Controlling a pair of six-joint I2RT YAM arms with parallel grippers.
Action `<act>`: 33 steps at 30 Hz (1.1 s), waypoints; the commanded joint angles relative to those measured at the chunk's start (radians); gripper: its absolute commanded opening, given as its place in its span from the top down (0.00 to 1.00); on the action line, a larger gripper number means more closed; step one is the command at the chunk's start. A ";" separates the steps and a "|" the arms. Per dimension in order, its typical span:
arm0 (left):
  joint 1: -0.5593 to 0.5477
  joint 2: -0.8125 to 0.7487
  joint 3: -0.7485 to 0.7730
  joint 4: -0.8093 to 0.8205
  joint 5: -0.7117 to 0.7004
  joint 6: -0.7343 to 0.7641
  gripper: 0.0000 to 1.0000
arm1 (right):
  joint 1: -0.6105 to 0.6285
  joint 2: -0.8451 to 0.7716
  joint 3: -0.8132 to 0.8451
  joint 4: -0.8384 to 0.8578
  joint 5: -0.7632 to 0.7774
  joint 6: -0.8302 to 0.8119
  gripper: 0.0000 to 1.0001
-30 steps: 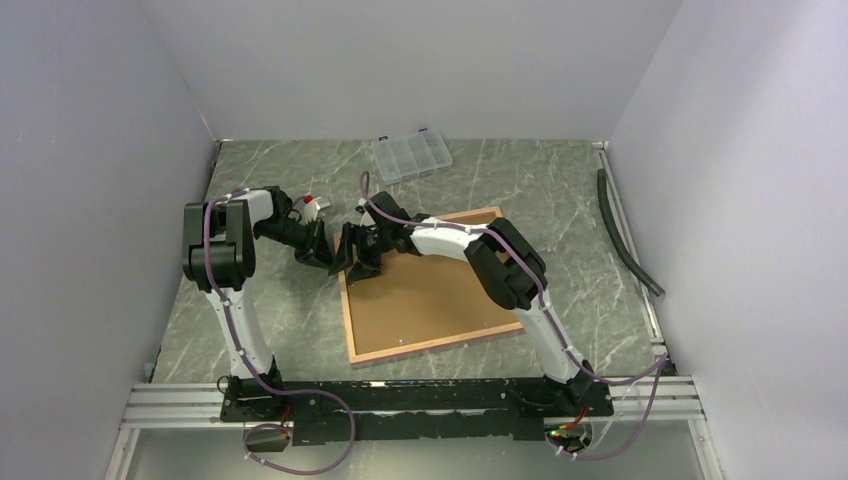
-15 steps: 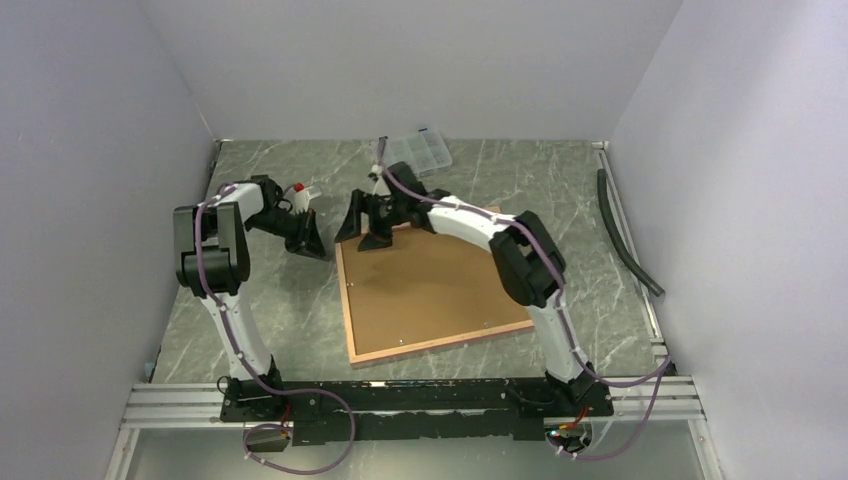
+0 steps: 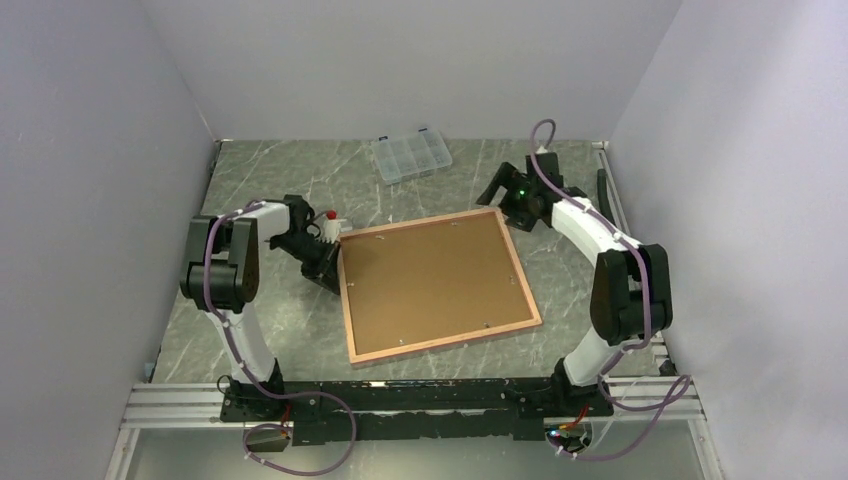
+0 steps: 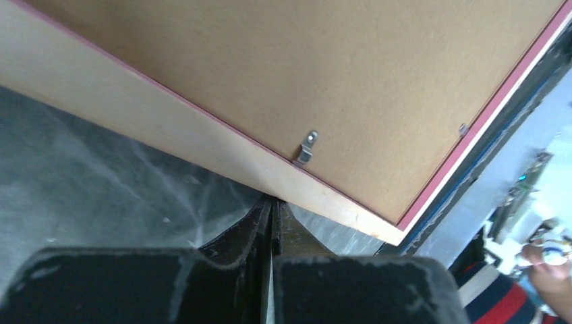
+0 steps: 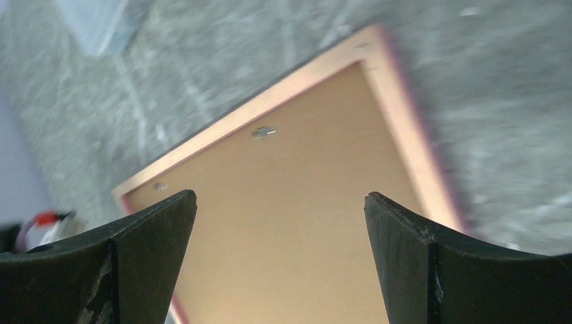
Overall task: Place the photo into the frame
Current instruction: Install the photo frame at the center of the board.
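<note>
The frame point(image 3: 350, 300) lies face down on the table, its brown backing board point(image 3: 435, 285) uppermost. The photo is hidden. My left gripper point(image 3: 325, 268) is shut with nothing in it, its tips point(image 4: 272, 202) against the frame's tan left side edge point(image 4: 168, 128), just below a metal clip point(image 4: 307, 147). My right gripper point(image 3: 505, 200) hovers by the frame's far right corner point(image 5: 378, 40). It is open wide and empty, and the backing board point(image 5: 290, 202) shows between its fingers point(image 5: 155, 223).
A clear plastic compartment box point(image 3: 411, 155) sits at the back of the table. A dark hose point(image 3: 625, 235) runs along the right side. Grey walls close in the left, back and right.
My right arm swung from the frame's far left corner to its far right corner, and its jaws opened wide. My left gripper came back against the frame's left edge.
</note>
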 commanded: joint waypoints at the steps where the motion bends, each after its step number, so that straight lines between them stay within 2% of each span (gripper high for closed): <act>1: -0.044 -0.093 -0.045 0.036 -0.070 0.060 0.92 | -0.066 0.006 -0.046 -0.015 0.110 -0.066 0.00; 7: -0.106 -0.132 -0.090 0.033 -0.089 0.078 0.92 | -0.082 0.144 0.010 0.001 0.064 -0.076 0.00; 19: -0.260 -0.127 -0.079 0.049 -0.105 0.044 0.92 | -0.059 0.283 0.131 0.017 -0.075 -0.060 0.00; 24: -0.271 -0.139 -0.070 0.013 -0.125 0.065 0.93 | -0.081 0.258 0.173 -0.012 -0.089 -0.081 0.00; 28: -0.264 -0.182 -0.049 -0.045 -0.125 0.092 0.93 | -0.147 0.160 0.166 -0.001 -0.104 -0.086 0.00; 33: -0.259 -0.202 -0.026 -0.070 -0.124 0.114 0.93 | -0.214 0.144 0.132 -0.011 -0.071 -0.093 0.00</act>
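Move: The shut left fingers are at the left rail of the frame, whose nearest stretch is about 1 cm to their right; a metal clip is 3 cm right, level with them, and the frame's near left corner about 17 cm back and 4 cm right. From the open right hand, the frame's far right corner lies some 7 cm ahead, 1 cm right and 12 cm below; the clear box is roughly 23 cm ahead and 16 cm left. Back about 5 cm and right about 4 cm goes the left hand, its closed tips sliding back along the left rail and pushing the frame right as the wrist turns some 20 degrees clockwise; it lifts slightly at the end, off the rail. The right hand, open and touching nothing, goes right and down, forward with a little left, then up and right again by the far right corner. ##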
